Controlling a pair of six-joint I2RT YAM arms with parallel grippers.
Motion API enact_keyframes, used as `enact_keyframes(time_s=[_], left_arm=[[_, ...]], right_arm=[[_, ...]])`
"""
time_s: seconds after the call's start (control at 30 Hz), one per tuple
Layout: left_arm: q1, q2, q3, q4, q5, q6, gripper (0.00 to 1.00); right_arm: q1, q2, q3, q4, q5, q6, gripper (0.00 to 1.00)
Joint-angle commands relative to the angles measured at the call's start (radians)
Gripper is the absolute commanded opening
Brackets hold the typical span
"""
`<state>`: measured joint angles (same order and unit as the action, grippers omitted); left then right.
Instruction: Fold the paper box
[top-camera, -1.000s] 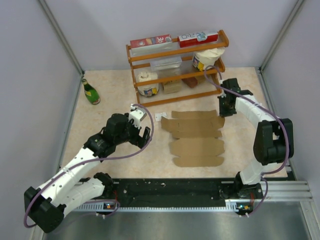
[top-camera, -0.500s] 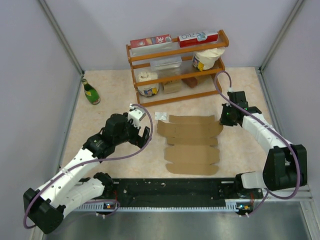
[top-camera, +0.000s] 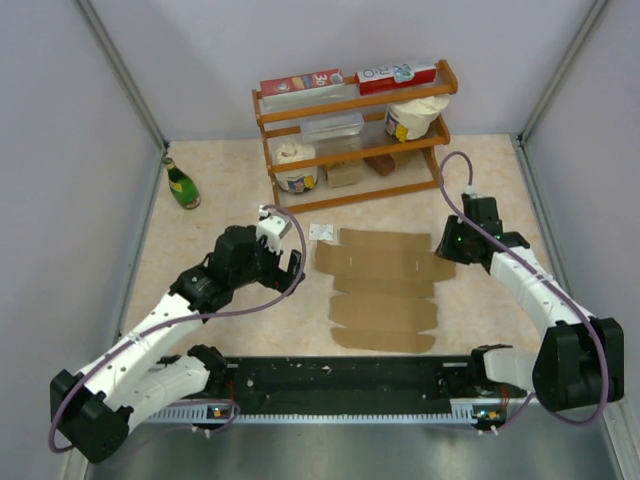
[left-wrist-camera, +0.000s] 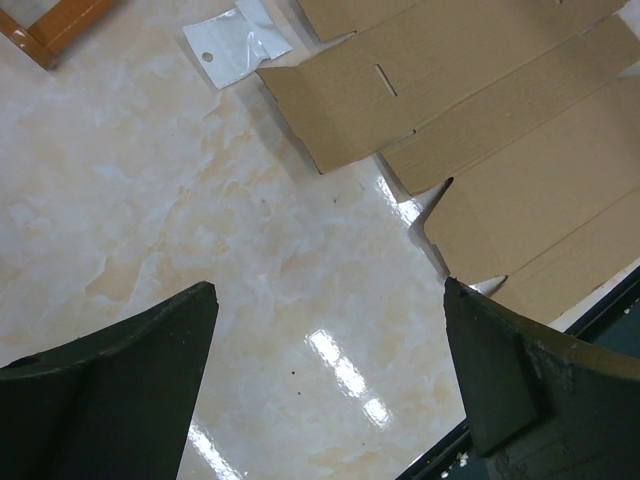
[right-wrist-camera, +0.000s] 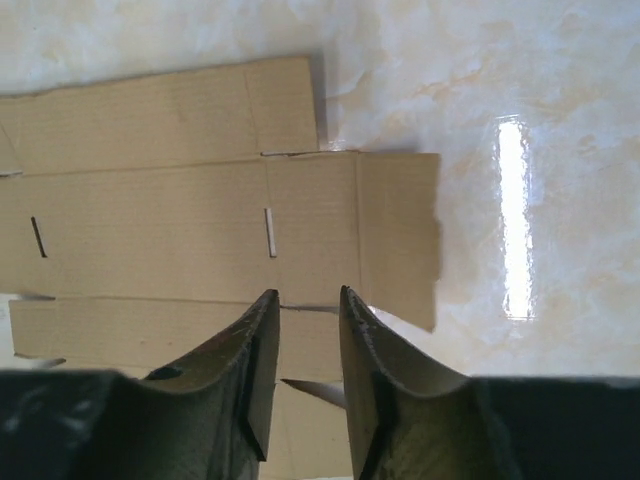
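Observation:
The paper box (top-camera: 385, 290) is a flat brown die-cut sheet lying on the marbled table, also seen in the left wrist view (left-wrist-camera: 500, 150) and the right wrist view (right-wrist-camera: 150, 230). My right gripper (top-camera: 447, 243) hovers over the sheet's far right corner. Its jaws (right-wrist-camera: 307, 293) stand a narrow gap apart, and only the cardboard below shows between them. My left gripper (top-camera: 287, 256) is just left of the sheet's far left flap. It is wide open (left-wrist-camera: 328, 288) over bare tabletop with nothing between its fingers.
A wooden rack (top-camera: 350, 140) at the back holds red cartons, tubs and a clear box. A green bottle (top-camera: 181, 184) stands at the far left. A small white plastic bag (top-camera: 321, 231) lies by the sheet's far left corner. A black rail (top-camera: 340, 380) runs along the near edge.
The right gripper came nearer, dragging the sheet slightly toward the near edge, then parted its jaws off the cardboard. The left gripper opened a little wider and barely moved.

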<state>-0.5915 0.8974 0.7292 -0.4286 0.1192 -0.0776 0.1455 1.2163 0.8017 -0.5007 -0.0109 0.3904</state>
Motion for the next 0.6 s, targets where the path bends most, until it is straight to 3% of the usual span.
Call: enact_keyframes(time_s=[0.0, 0.17, 0.37, 0.57], left_arm=[[0.004, 0.006, 0.039, 0.091, 0.014, -0.076, 0.99], [0.004, 0.047, 0.090, 0.108, -0.044, -0.117, 0.99], [0.005, 0.012, 0.087, 0.137, -0.226, -0.178, 0.99], [0.028, -0.052, 0.042, 0.139, -0.328, -0.289, 0.99]], right_arm=[[-0.007, -0.061, -0.007, 0.044, -0.044, 0.007, 0.34], [-0.007, -0.133, 0.001, 0.054, -0.044, -0.002, 0.52], [-0.007, -0.202, -0.021, 0.134, -0.023, -0.013, 0.76], [-0.006, -0.144, 0.002, 0.160, 0.002, 0.005, 0.84]])
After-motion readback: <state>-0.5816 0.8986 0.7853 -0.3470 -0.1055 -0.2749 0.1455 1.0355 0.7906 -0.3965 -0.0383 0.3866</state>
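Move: The flattened paper box has its middle about 11 cm left of the right hand, 6 cm back and 5 cm below; its right end flap is some 3 cm to this hand's right, 1 cm back. The white packet lies 23 cm left of the right hand and 6 cm ahead. From the left hand, the box's middle is about 17 cm right, 1 cm back and 11 cm below; the packet is 4 cm right, 10 cm ahead. Above the flattened paper box's right end, the right hand backs off upward by about 6 cm, its already parted fingers spreading wide and the wrist tipping up some 15 degrees. The left hand also draws away from the box, rising and going forward about 4 cm each while turning counter-clockwise, its empty fingers still wide open. ##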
